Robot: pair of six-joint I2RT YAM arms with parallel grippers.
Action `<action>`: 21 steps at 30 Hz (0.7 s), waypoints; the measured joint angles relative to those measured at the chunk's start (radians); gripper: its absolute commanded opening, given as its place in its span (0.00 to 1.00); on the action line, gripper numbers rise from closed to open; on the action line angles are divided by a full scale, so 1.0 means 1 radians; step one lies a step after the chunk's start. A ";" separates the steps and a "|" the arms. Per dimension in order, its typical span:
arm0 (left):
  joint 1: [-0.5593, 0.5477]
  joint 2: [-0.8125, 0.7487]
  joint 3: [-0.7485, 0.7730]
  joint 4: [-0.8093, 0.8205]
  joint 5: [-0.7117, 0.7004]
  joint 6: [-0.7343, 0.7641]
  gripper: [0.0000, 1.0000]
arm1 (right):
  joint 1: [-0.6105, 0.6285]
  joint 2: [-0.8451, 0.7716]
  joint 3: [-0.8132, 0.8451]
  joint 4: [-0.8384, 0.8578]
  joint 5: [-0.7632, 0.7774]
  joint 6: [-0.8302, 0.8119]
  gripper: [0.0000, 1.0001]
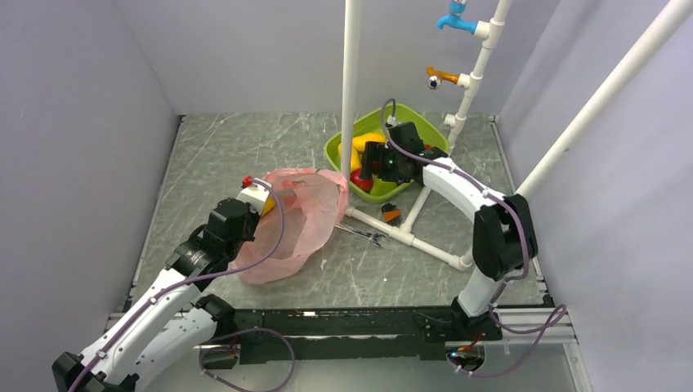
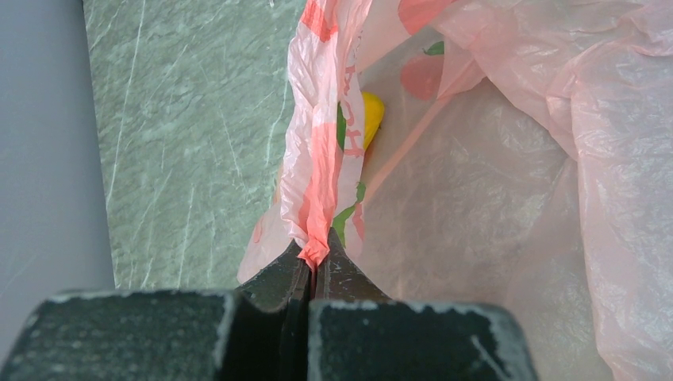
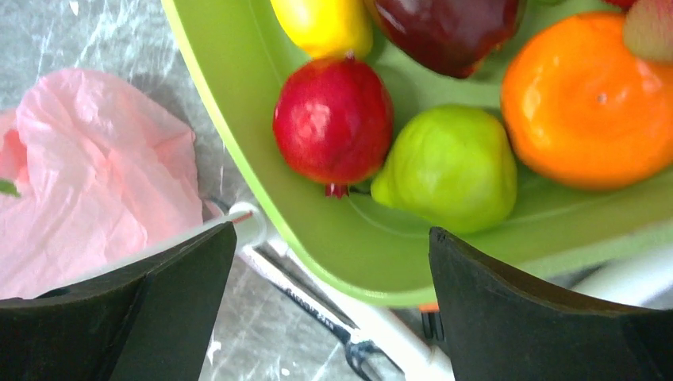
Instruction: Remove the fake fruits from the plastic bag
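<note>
The pink plastic bag (image 1: 298, 220) lies crumpled left of centre, its mouth toward the tub. My left gripper (image 1: 255, 198) is shut on a bunched fold of the bag's rim (image 2: 315, 252). A yellow fruit (image 2: 371, 116) peeks out inside the bag; I cannot tell which fruit it is. My right gripper (image 1: 369, 166) hangs over the near rim of the green tub (image 1: 339, 155), open and holding nothing (image 3: 333, 266). Just beyond its fingertips, a green pear (image 3: 449, 168) and a red pomegranate (image 3: 333, 119) lie in the tub (image 3: 238, 151).
Also in the tub are an orange fruit (image 3: 589, 97), a dark maroon fruit (image 3: 444, 28) and a plump yellow one (image 3: 321, 24). A white pipe frame (image 1: 409, 237) and upright pole (image 1: 351, 82) stand by the tub. A wrench (image 1: 364, 235) lies beside the pipe.
</note>
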 measured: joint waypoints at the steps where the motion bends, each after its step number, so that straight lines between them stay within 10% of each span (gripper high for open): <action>1: 0.000 0.000 0.000 0.000 0.000 0.000 0.00 | 0.000 -0.016 -0.015 -0.001 0.000 0.000 0.92; 12: 0.000 -0.010 0.000 0.000 -0.010 0.000 0.00 | 0.059 -0.412 -0.426 0.001 -0.021 0.014 0.91; 21: -0.002 -0.026 0.000 0.000 0.046 0.019 0.00 | 0.478 -0.800 -0.788 0.163 -0.062 0.097 0.92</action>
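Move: Over the near-left end of the green basket, the emptied right hand has the pomegranate about 8 cm below and 3 ahead, and the pear 5 cm to its right. The yellow fruit still in the bag lies some 24 cm left, 4 back and 9 down. An upright white pipe has its foot 5 cm left and 2 back; the wrench lies 10 cm back. From the left hand, that yellow fruit is roughly 12 cm ahead, 2 right and 14 down. Pulling back fast from the basket, the right hand sweeps some 25 cm towards its own base, nearly level, first easing slightly right past the pipe's foot and over the wrench, then curving left to the bare table on the bag's near right side. The wrist swings about 25 degrees counter-clockwise, fingers staying wide open and empty. The left hand keeps its pinch on the bag's rim. ##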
